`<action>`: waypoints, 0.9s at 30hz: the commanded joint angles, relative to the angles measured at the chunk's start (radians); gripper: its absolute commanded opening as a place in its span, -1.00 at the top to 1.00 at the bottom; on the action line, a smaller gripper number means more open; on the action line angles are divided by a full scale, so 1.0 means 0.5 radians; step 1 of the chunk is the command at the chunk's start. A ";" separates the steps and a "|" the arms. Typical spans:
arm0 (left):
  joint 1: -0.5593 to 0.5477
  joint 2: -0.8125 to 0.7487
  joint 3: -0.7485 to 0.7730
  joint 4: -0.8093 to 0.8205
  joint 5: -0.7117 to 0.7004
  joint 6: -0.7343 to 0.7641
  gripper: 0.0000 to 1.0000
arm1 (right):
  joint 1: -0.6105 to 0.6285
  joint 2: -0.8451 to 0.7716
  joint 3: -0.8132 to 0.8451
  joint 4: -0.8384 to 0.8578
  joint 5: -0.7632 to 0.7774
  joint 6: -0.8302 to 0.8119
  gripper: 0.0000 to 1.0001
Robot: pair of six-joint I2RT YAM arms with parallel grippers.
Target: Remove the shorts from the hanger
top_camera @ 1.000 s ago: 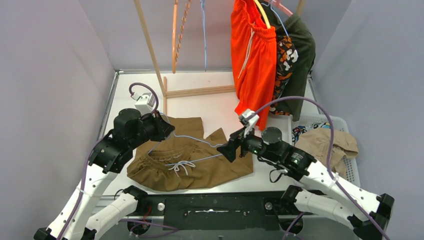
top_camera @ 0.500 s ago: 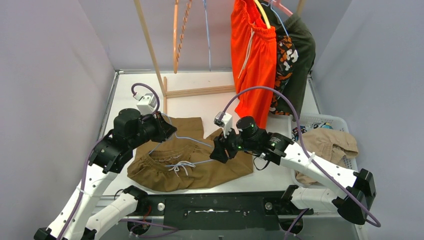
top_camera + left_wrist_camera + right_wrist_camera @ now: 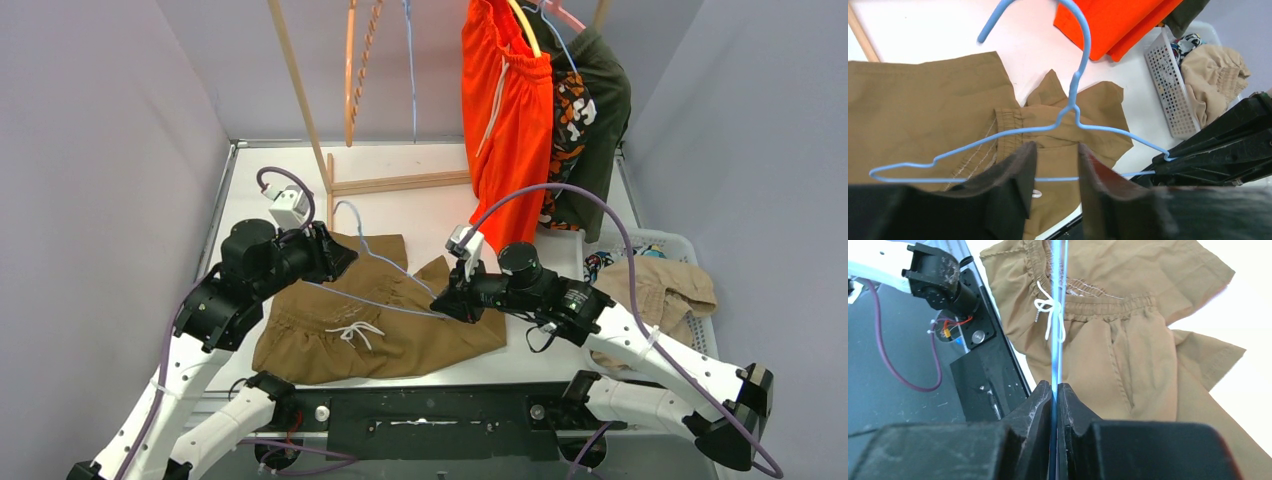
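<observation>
Brown shorts (image 3: 370, 335) with a white drawstring lie flat on the table. A blue wire hanger (image 3: 1075, 85) hovers just above them, free of the cloth. My right gripper (image 3: 450, 305) is shut on the hanger's right end, and in the right wrist view the wire (image 3: 1057, 315) runs out from between its pressed fingers (image 3: 1043, 400). My left gripper (image 3: 1057, 150) is open, with the hanger's bottom bar crossing the gap between its jaws. Orange-red shorts (image 3: 505, 130), camouflage shorts (image 3: 570, 115) and dark green shorts (image 3: 605, 110) hang on the rack at the back right.
A white basket (image 3: 690, 340) at the right holds beige shorts (image 3: 655, 285) and a printed pair. The wooden rack post (image 3: 300, 100) and its base bar (image 3: 400, 183) stand behind the brown shorts. Empty orange (image 3: 350, 80) and blue (image 3: 410, 70) hangers dangle from the rail.
My right gripper moved in from the right and shut on the hanger's right end. My left gripper opened and let go of the wire. The hanger's hook tipped up off the shorts.
</observation>
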 commanded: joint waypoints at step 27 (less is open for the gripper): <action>0.006 -0.405 -0.396 0.080 -0.740 -0.021 -0.61 | -0.059 -0.272 0.057 -0.262 0.971 0.130 1.00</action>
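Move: The blue hanger is already empty: my right fingers are shut on its right end, its middle about 10 cm to their left and 4 cm ahead. The brown shorts lie some 12 cm left, 5 cm back and 20 cm below; the red shorts hang roughly 8 cm right and 25 cm ahead, higher up. From my left hand, already partly open around the lower bar, the hanger's middle is about 6 cm right and 2 cm back. I spread my left fingers wide so the hanger's bar comes free, dipping that hand about 3 cm and then drawing it some 5 cm to the left, away from the hanger. Keeping my right grip shut on the hanger's end, I carry it right by 5 cm or so and forward by nearly 4, sinking at first and rising a little late, while the wrist turns about 20 degrees clockwise and its fingers tip down slightly. ##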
